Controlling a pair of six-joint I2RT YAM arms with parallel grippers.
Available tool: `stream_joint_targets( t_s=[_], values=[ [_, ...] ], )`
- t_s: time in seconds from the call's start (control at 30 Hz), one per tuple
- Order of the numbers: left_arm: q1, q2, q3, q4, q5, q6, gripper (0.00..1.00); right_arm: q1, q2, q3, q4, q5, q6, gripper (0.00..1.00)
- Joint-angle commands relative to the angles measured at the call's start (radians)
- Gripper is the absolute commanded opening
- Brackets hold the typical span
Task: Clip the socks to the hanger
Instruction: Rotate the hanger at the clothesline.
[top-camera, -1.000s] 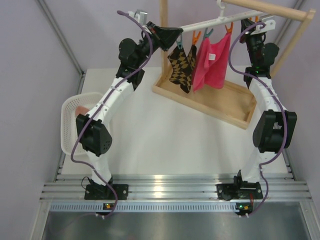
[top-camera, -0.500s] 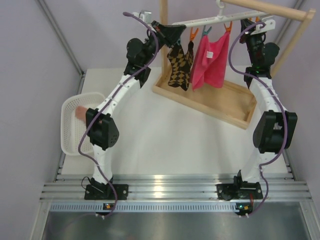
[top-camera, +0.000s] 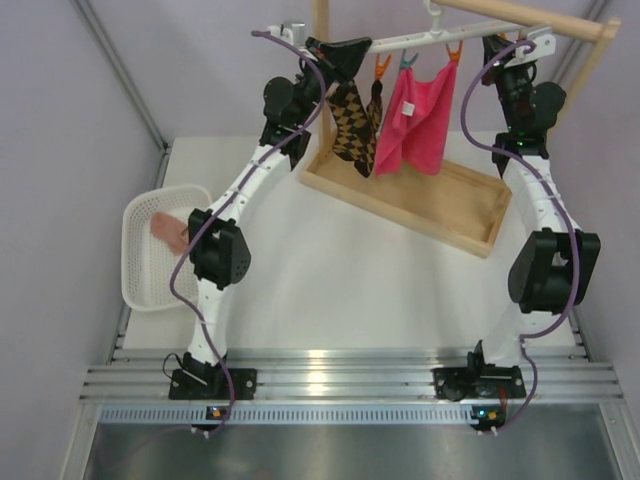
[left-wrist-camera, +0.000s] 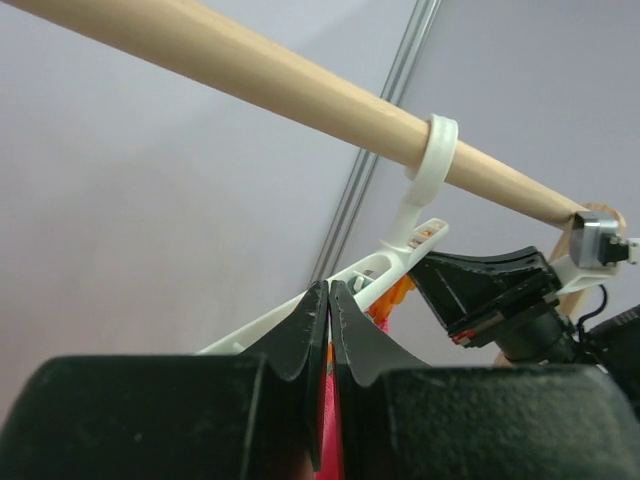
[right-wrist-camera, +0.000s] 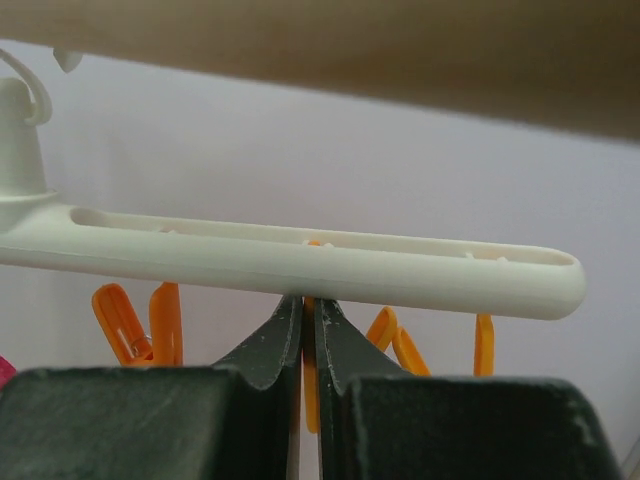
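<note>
The white hanger hangs by its hook from the wooden rod. The diamond-check socks hang from its left part. My left gripper is at the bar's left end, just above the socks. In the left wrist view its jaws are shut against the bar, with a sliver of pink between them. My right gripper is at the bar's right end. In the right wrist view it is shut on an orange clip just under the bar.
A bright pink cloth hangs clipped right of the socks. The wooden rack has a rod on top and a tray base below. A white basket at the left holds a peach sock.
My left arm has moved toward the back with the hanger's left end. The socks and pink cloth have shifted slightly left, and the bar sits more level. The right gripper has risen slightly.
</note>
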Motion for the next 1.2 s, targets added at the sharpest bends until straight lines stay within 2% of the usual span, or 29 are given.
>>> stream_joint_targets(
  t_s=[0.0,0.33,0.47,0.57,0.6,0.67,0.73,0.8,0.83,0.87,0.93,0.97,1.0,1.07,1.1,1.17],
  values=[
    [0.007,0.036,0.037,0.032,-0.054,0.022,0.09,0.03,-0.115,0.027,0.105,-0.114,0.019,0.0],
    [0.007,0.095,0.114,0.02,-0.075,0.058,0.09,0.028,-0.158,-0.004,0.047,-0.159,0.019,0.0],
    [0.005,0.092,0.112,0.028,-0.072,0.071,0.15,0.028,-0.172,-0.047,0.038,-0.185,0.004,0.0],
    [0.005,0.072,0.112,0.022,-0.055,0.081,0.3,0.027,-0.157,-0.02,-0.013,-0.156,-0.028,0.0],
    [0.003,0.061,0.112,0.011,-0.051,0.087,0.42,0.019,-0.15,-0.007,-0.042,-0.143,-0.031,0.0],
    [0.005,0.008,0.079,-0.012,-0.031,0.101,0.53,0.005,-0.114,0.054,-0.074,-0.127,-0.03,0.01],
    [0.005,-0.074,-0.004,-0.02,0.0,0.128,0.66,-0.018,-0.068,0.098,-0.106,-0.108,-0.016,0.01],
    [0.007,-0.132,-0.061,-0.052,0.032,0.153,0.74,-0.033,-0.04,0.161,-0.122,-0.099,-0.016,0.01],
    [0.007,-0.199,-0.126,-0.066,0.038,0.177,0.83,-0.036,-0.019,0.178,-0.132,-0.097,-0.016,0.01],
    [0.008,-0.232,-0.16,-0.082,0.058,0.188,0.85,-0.038,-0.012,0.201,-0.14,-0.094,-0.016,0.03],
    [0.02,-0.324,-0.243,-0.151,0.083,0.209,0.97,-0.039,-0.006,0.206,-0.148,-0.106,-0.018,0.17],
    [0.026,-0.354,-0.268,-0.188,0.092,0.213,0.98,-0.039,-0.011,0.2,-0.151,-0.117,-0.012,0.24],
    [0.036,-0.385,-0.291,-0.251,0.103,0.22,0.98,-0.039,-0.017,0.194,-0.155,-0.132,-0.008,0.39],
    [0.051,-0.462,-0.343,-0.334,0.115,0.245,0.98,-0.038,-0.043,0.157,-0.16,-0.152,0.01,0.5],
    [0.057,-0.486,-0.367,-0.421,0.119,0.252,0.98,-0.036,-0.07,0.142,-0.163,-0.154,0.019,0.59],
    [0.08,-0.545,-0.383,-0.509,0.141,0.272,0.98,-0.033,-0.103,0.082,-0.171,-0.165,0.019,0.66]
  ],
)
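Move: My left fingers, nearly shut, are at the hanger's left end. The hanger's hook on the clothesline is about 13 cm to their right, 3 cm farther out and 5 cm higher; the checkered sock hangs some 14 cm below them, about 2 cm nearer me. My right hand still pinches an orange clip under the hanger's right part. From it, the hook is about 10 cm left, 1 cm ahead and 6 cm up, and the pink sock about 12 cm left, 1 cm nearer and 12 cm down. With my left hand I nudge the hanger's end about 2 cm forward and slightly down, pause and open wide, then draw back some 9 cm and 5 cm left, rolling my hand. Meanwhile my right hand pulls the pinched orange clip back about 3 cm and up, returns forward, and opens to let go of the clip. ##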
